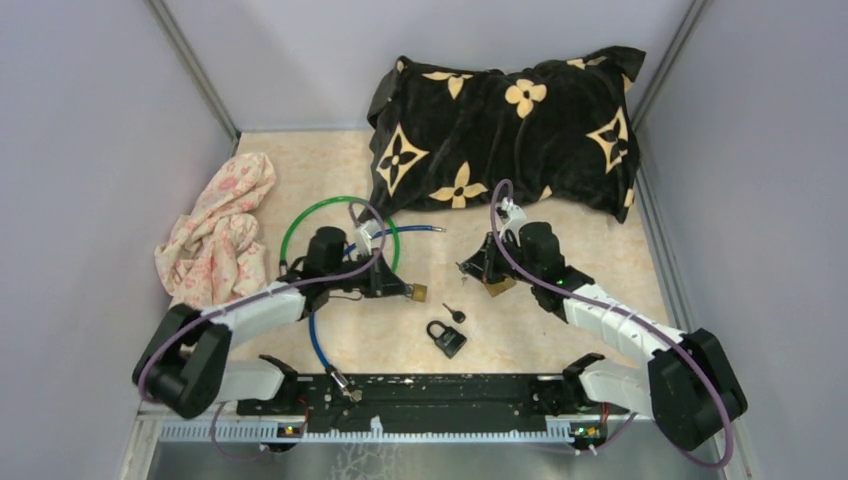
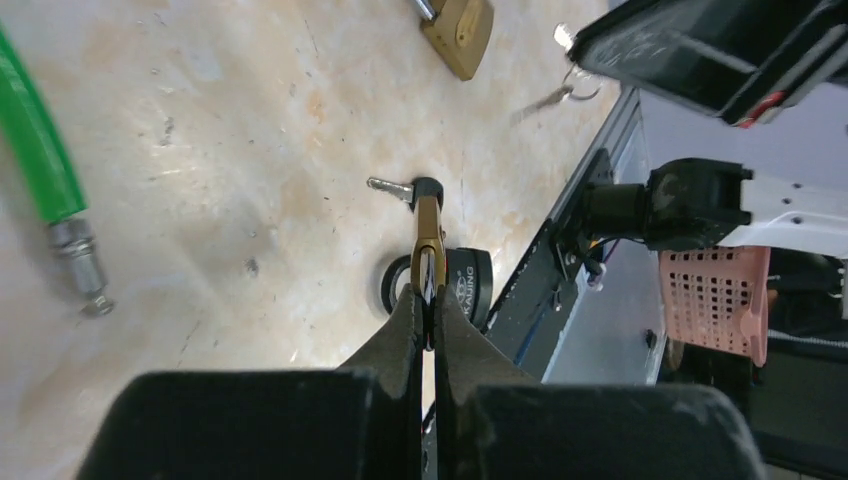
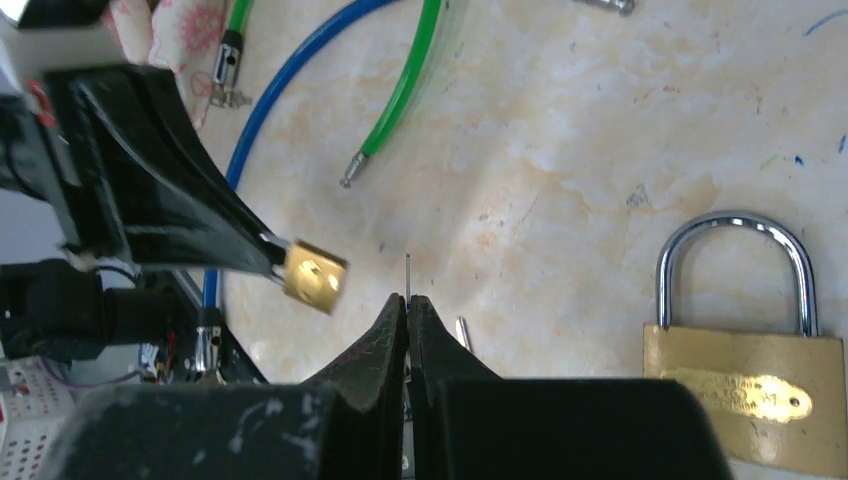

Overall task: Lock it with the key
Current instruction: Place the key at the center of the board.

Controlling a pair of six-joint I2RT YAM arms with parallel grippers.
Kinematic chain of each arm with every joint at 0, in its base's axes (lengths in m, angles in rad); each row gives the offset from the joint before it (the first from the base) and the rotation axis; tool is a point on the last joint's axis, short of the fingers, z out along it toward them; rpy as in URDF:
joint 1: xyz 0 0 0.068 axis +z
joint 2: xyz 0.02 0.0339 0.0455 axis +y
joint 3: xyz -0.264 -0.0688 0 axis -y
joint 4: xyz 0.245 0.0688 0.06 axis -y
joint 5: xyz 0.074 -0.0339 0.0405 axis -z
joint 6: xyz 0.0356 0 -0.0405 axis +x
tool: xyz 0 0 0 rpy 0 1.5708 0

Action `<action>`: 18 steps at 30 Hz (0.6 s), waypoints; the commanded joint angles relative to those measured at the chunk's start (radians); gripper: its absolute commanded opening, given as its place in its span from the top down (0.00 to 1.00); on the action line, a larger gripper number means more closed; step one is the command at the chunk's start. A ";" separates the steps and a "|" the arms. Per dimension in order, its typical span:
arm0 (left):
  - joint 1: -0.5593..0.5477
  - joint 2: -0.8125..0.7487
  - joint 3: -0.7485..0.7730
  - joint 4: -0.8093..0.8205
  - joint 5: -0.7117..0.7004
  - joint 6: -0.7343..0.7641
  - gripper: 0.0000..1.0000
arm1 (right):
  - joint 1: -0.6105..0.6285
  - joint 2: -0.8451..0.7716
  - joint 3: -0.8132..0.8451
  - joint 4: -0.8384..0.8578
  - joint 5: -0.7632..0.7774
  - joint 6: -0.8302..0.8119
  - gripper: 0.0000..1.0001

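My left gripper is shut on a small brass padlock, seen edge-on in the left wrist view. The top view has that padlock held just above the table in the left gripper. My right gripper is shut on a thin metal key, its blade sticking out past the fingertips; a second key hangs beside it. The held padlock is a short way left of the key tip, apart from it. The right gripper faces the left one across a small gap.
A larger brass padlock lies on the table under the right arm. A black padlock and a black-headed key lie near the front. A green cable, a blue cable, a patterned pillow and a floral cloth surround the work area.
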 commanded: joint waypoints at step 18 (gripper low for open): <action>-0.161 0.366 0.230 0.119 -0.374 0.074 0.01 | 0.008 0.472 0.292 0.020 0.095 -0.143 0.38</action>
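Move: The left hand still holds the small brass padlock by its shackle; its spot at the board's centre lies about 6 cm ahead, 7 cm right and 9 cm below. For the right hand, still pinching the small keys, the spot is some 5 cm ahead, 3 cm left and 10 cm down. At table height, the black key lies about 5 cm back and 2 cm left of the right hand, the big brass padlock about 7 cm right and level. Both hands go about 6 cm forward, inward and down to the centre, opening to release padlock and keys. ##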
